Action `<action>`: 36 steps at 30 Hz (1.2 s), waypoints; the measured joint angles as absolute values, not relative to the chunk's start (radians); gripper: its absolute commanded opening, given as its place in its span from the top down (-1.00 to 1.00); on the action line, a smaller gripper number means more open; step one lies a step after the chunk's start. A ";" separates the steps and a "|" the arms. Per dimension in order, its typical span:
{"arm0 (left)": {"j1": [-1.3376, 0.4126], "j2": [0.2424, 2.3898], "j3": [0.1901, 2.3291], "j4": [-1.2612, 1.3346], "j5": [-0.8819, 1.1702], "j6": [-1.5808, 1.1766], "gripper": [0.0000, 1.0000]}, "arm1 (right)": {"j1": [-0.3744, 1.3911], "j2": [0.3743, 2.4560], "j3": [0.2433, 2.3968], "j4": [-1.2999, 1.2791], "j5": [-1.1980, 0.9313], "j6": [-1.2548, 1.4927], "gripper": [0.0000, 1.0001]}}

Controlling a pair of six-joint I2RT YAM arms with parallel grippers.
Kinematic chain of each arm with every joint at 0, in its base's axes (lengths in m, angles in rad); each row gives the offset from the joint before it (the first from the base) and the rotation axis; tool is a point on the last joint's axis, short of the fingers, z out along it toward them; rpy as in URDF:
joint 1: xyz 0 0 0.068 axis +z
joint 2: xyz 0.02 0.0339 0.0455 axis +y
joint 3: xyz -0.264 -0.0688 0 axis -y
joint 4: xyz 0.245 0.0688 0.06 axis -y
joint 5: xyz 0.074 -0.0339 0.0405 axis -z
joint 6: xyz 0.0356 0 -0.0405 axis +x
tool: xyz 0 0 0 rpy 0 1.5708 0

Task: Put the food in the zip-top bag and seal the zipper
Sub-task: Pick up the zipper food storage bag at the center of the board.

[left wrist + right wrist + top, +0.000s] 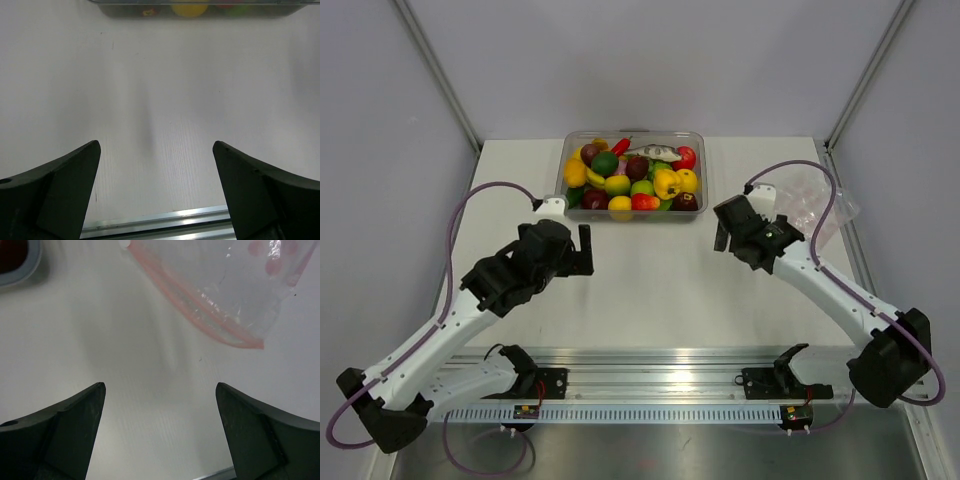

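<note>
The food [632, 178], glossy toy fruits and vegetables in yellow, red, green and dark purple, fills a rigid clear tub [698, 140] at the back centre. The zip-top bag [817, 205] lies flat and crinkled at the right of the table; in the right wrist view the bag [225, 280] shows its pink zipper [200, 312] just ahead of my open right gripper [160, 386]. My right gripper [725, 232] hovers left of the bag. My left gripper [582, 250] is open over bare table below the tub, nothing between its fingers [75, 170]. A yellow piece of food [189, 9] shows ahead.
An aluminium rail [660, 385] runs along the near edge between the arm bases. Purple cables loop beside both arms. Grey walls enclose the table on three sides. A corner of the tub [20, 265] shows in the right wrist view.
</note>
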State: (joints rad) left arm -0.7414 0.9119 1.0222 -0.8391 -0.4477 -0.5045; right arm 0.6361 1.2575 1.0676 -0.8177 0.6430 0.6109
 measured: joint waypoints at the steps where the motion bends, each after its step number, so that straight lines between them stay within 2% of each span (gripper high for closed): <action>1: -0.741 0.912 1.019 -0.837 -0.446 -0.504 -0.98 | 0.582 1.266 1.068 -0.797 0.622 0.572 -0.99; 5: -0.741 0.911 1.000 -0.819 -0.437 -0.501 -0.98 | 0.410 1.298 1.079 -0.738 0.575 0.437 -0.99; 7: -0.741 0.909 0.984 -0.807 -0.431 -0.498 -0.98 | 0.364 1.323 1.100 -0.719 0.558 0.365 -0.90; 9: -0.741 0.902 0.964 -0.797 -0.425 -0.494 -0.98 | 0.343 1.343 1.116 -0.693 0.533 0.290 -0.82; 17: -0.741 0.802 0.883 -0.729 -0.409 -0.470 -0.98 | 0.327 1.415 1.120 -0.606 0.456 -0.022 -0.80; 26: -0.741 0.761 0.852 -0.693 -0.392 -0.445 -0.98 | 0.286 1.577 1.105 -0.547 0.475 -0.162 -0.76; 28: -0.741 0.759 0.846 -0.693 -0.389 -0.445 -0.98 | 0.270 1.607 1.095 -0.534 0.479 -0.173 -0.47; 30: -0.741 0.759 0.837 -0.694 -0.385 -0.445 -0.98 | 0.252 1.629 1.091 -0.526 0.480 -0.179 -0.07; 31: -0.741 0.759 0.831 -0.693 -0.383 -0.446 -0.98 | 0.245 1.638 1.091 -0.519 0.482 -0.182 0.30; 32: -0.741 0.757 0.824 -0.693 -0.380 -0.446 -0.98 | 0.237 1.650 1.092 -0.513 0.487 -0.185 0.49; 34: -0.741 0.754 0.810 -0.692 -0.373 -0.450 -0.98 | 0.228 1.675 1.100 -0.513 0.494 -0.177 1.00; 36: -0.741 0.752 0.804 -0.693 -0.369 -0.455 -0.98 | 0.225 1.692 1.110 -0.516 0.505 -0.160 1.00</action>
State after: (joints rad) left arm -0.7406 0.7521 0.8040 -0.6933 -0.3695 -0.4549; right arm 0.2249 1.6924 1.1099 -0.5163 0.5049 -0.1604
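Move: The zip-top bag lies ahead and to the right of the right hand, its middle about 14 cm ahead, 22 cm right and 10 cm lower; the nearer stretch of its zipper edge is only some 9 cm ahead, 11 cm right and 9 cm lower. The food tray is roughly 25 cm ahead and 25 cm left of that hand. From the left hand the bag is about 20 cm ahead, 60 cm right and 15 cm lower. The bag's zipper edge is what the right hand goes for: open, it sweeps right and forward, level at first, then sinks about 9 cm onto the edge, still drifting right. Meanwhile the wrist tips the fingers more steeply down and lowers its left side, some 35 degrees in all; at the bottom the fingers shut and pinch the film. The empty left hand sinks about 3 cm. ##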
